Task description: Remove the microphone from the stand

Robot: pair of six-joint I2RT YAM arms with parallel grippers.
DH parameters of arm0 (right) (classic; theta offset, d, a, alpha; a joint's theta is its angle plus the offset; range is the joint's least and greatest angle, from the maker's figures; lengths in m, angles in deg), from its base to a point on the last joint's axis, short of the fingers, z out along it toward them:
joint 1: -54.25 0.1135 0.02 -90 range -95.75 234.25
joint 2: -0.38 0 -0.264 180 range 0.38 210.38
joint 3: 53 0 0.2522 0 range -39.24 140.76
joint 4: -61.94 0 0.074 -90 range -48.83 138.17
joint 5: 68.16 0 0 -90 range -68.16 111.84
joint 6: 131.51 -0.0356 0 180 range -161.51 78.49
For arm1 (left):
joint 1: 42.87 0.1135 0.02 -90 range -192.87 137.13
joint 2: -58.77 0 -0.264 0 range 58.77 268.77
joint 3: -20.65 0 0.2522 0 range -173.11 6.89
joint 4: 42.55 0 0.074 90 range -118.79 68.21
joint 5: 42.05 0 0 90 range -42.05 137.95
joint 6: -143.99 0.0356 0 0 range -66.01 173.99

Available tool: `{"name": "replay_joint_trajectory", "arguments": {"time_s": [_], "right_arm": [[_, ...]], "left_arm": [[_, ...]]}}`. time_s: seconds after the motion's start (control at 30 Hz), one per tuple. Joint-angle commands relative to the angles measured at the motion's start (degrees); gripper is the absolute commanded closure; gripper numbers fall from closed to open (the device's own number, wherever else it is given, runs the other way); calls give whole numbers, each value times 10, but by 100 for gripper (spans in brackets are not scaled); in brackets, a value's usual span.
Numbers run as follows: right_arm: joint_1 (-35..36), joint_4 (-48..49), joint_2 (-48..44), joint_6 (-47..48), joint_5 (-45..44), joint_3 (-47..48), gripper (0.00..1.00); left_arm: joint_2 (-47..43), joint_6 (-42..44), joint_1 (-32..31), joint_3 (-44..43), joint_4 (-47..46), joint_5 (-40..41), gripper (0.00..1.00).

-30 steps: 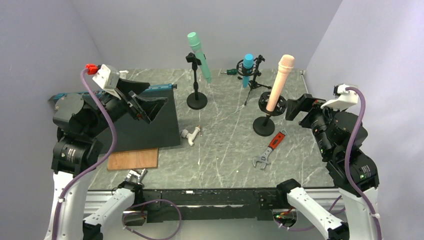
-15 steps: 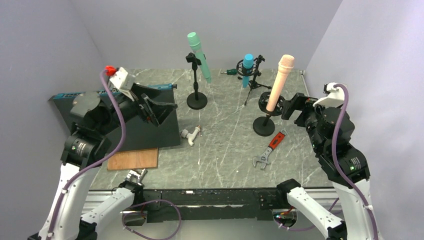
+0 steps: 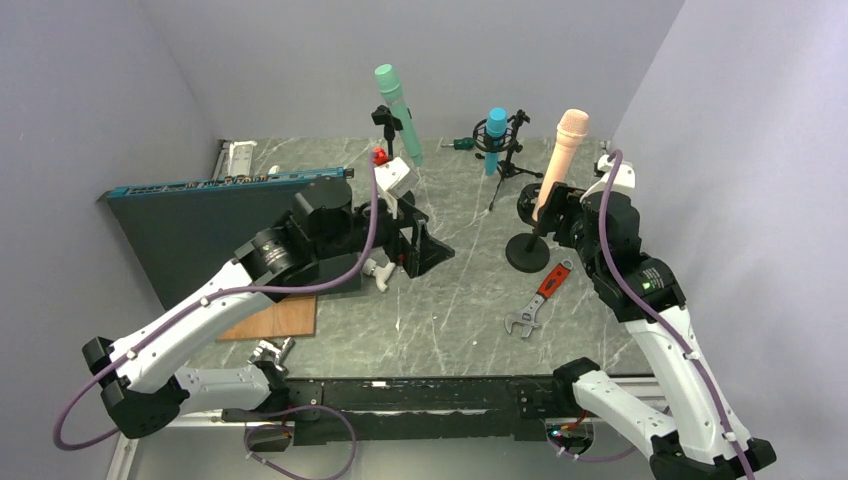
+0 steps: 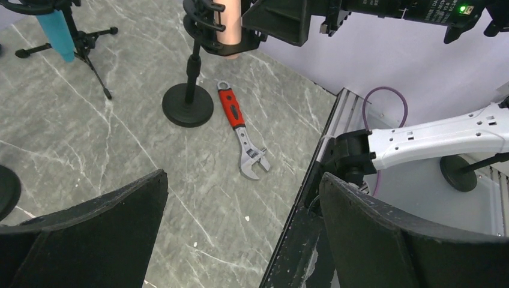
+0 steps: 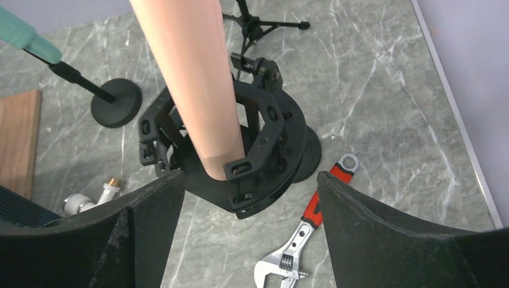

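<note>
A peach microphone [image 3: 560, 160] stands tilted in a black ring mount [image 3: 528, 205] on a round-based stand [image 3: 527, 253]. My right gripper [image 3: 556, 212] is open right beside the mount. In the right wrist view the microphone [image 5: 192, 78] and mount [image 5: 264, 156] sit just ahead of the open gripper [image 5: 249, 234], not between the fingers [image 5: 390, 234]. My left gripper [image 3: 428, 245] is open and empty over the table's middle. Its wrist view shows the open gripper [image 4: 243, 234], with the stand base [image 4: 188, 112] and the microphone's lower end [image 4: 228, 27] farther off.
A green microphone [image 3: 397, 110] on a round-based stand and a blue microphone [image 3: 495, 135] on a tripod stand at the back. A red-handled wrench [image 3: 540, 298] lies by the peach stand. A white pipe fitting [image 3: 380, 270], a black board [image 3: 200, 225] and a wooden board [image 3: 270, 317] lie left.
My left arm swung right, from over the black board to the table's middle. My right gripper moved left and forward, up to the peach microphone's mount.
</note>
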Motion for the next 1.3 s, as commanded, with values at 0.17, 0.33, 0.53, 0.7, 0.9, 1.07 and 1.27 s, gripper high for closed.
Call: {"name": "replay_joint_trajectory", "arguments": {"time_s": [0.17, 0.33, 0.53, 0.7, 0.9, 1.07, 1.27], "right_arm": [[-2, 25, -19, 12, -45, -19, 34], [-3, 41, -32, 45, -38, -33, 41], [-3, 51, -21, 65, -17, -30, 45], [-3, 63, -15, 73, -13, -28, 44], [-3, 64, 0, 81, 8, -28, 44], [-2, 60, 0, 81, 13, -32, 47], [-3, 58, -5, 71, -2, -36, 46]], "left_arm": [[-5, -2, -35, -8, -50, 47, 1], [-9, -15, -36, 11, -71, 37, 1], [-8, -21, -38, 14, -69, 40, 1], [-14, -18, -38, 18, -64, 49, 1], [0, -27, -38, 10, -55, 50, 1], [61, -85, -37, -61, -60, 9, 1], [147, -91, -37, -166, -44, -25, 4]]}}
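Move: The black mount holding the peach microphone is about 5 cm ahead of the right hand, 3 cm to its left and slightly below. The wrench lies some 5 cm back, straight below, about 18 cm down; the blue microphone is roughly 21 cm ahead and 8 cm left, 5 cm lower. From the left hand, the peach microphone's middle is some 12 cm ahead, 16 cm right and 3 cm up. Right fingers half-close around the mount's near edge; open left hand goes about 5 cm right towards the microphone. ##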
